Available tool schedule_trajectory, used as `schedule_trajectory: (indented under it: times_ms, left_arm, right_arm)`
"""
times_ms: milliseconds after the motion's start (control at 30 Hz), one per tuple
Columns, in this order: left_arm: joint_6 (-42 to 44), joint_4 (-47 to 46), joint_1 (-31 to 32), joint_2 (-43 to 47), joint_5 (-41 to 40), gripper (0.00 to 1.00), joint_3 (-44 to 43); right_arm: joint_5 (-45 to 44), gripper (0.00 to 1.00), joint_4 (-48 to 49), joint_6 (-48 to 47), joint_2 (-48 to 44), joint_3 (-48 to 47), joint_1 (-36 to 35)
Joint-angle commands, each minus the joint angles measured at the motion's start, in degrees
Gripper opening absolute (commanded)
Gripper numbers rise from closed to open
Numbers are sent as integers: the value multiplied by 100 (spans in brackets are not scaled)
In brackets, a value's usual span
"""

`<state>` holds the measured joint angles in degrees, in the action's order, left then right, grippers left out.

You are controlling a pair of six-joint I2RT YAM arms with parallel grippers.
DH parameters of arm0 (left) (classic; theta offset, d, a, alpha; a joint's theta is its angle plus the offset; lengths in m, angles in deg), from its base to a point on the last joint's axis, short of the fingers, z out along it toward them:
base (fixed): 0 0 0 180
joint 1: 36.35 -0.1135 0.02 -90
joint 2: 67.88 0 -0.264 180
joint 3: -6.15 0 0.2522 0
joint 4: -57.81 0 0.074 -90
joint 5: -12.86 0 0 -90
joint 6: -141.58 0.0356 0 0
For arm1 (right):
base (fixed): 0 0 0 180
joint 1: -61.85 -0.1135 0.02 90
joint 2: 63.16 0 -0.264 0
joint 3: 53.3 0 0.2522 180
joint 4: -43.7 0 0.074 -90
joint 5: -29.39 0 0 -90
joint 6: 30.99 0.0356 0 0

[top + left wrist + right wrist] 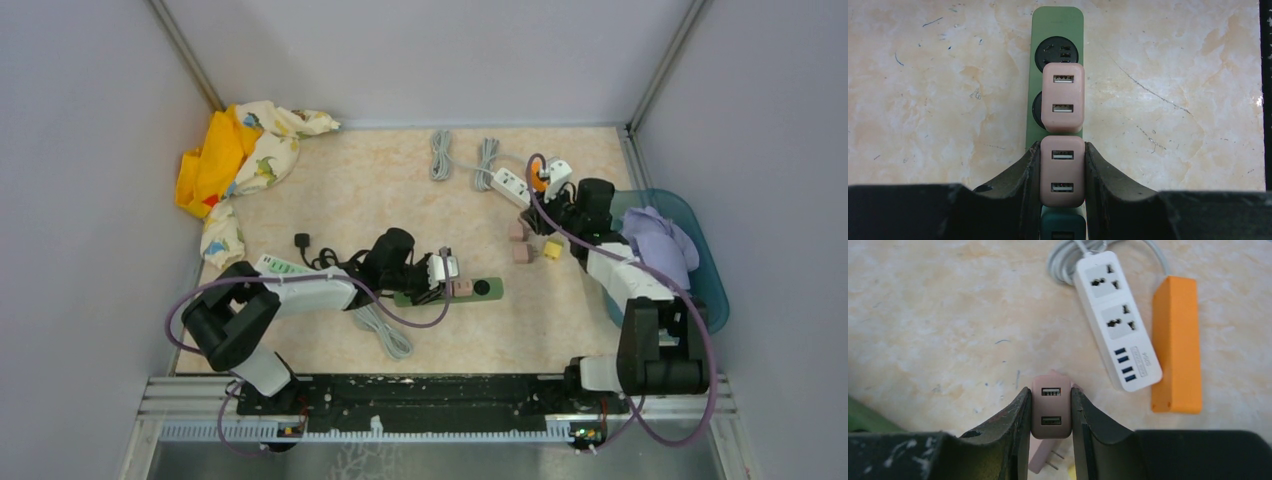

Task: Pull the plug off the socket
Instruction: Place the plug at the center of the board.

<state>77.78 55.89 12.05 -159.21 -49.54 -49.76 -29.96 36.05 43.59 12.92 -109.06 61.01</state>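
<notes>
A green socket strip [1056,25] lies lengthwise on the marble table, also seen in the overhead view as the green strip [485,290]. My left gripper [1062,147] is shut on a pink two-port plug [1062,170] over the strip. Whether its prongs still sit in the socket is hidden. A second pink plug [1062,97] sits just beyond it, with an empty round socket [1055,50] past that and a dark green plug [1063,227] behind. My right gripper [1050,391] is shut on another pink plug [1050,412], held above the table.
Under the right gripper lies a loose pink plug [1045,460], prongs showing. A white power strip [1118,320] and an orange block [1175,345] lie ahead. A teal bin [712,290] holds purple cloth at right. A yellow cloth [240,155] lies back left.
</notes>
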Motion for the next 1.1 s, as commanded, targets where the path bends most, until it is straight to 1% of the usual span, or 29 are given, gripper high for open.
schedule_trajectory:
  times_ms: [0,167,267,367,467,567,667,800,867,933,1067]
  left_arm:
    - [-65,144,-7,142,0,0,146]
    - [-64,144,-8,142,-4,0,146]
    - [-64,137,-8,148,0,0,152]
    - [-72,127,-6,159,-10,0,163]
    - [-71,118,-7,168,-1,0,172]
    - [-71,118,-6,168,-8,0,176]
    - [-76,102,-1,177,-17,0,189]
    - [-80,59,0,218,-18,0,232]
    - [-81,48,-1,238,-30,0,249]
    - [-80,39,1,234,-26,0,256]
    - [-80,47,0,214,-32,0,236]
  right_arm:
    - [-1277,10,568,418,161,-101,40]
    - [-1458,15,354,107,363,-195,42]
    - [-1615,20,197,-19,536,-290,40]
    - [-1677,29,86,-66,645,-350,42]
    - [-1692,40,72,-89,689,-357,40]
    - [-1689,48,70,-90,696,-353,40]
    - [-1662,51,70,-85,690,-360,47]
    - [-1566,52,40,-83,575,-383,40]
    - [-1347,54,4,-124,440,-379,41]
    - [-807,55,-89,-253,302,-384,45]
    - [858,56,-665,-909,10,-449,45]
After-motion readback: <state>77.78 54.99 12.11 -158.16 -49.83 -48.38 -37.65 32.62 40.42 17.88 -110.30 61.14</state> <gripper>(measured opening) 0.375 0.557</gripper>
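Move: The right hand still holds its pink plug, over a loose pink plug some 9 cm below. The bare spot it goes for is about 5 cm right, 1 cm ahead and 9 cm down. A second loose pink plug lies 3 cm back and 1 cm right of the hand; the yellow plug lies 3 cm back and 8 cm right. From the left hand the spot is roughly 13 cm ahead, 22 cm right. Right hand swings the plug 5 cm down and right, opens beside the loose plugs, then eases back left, rising. ##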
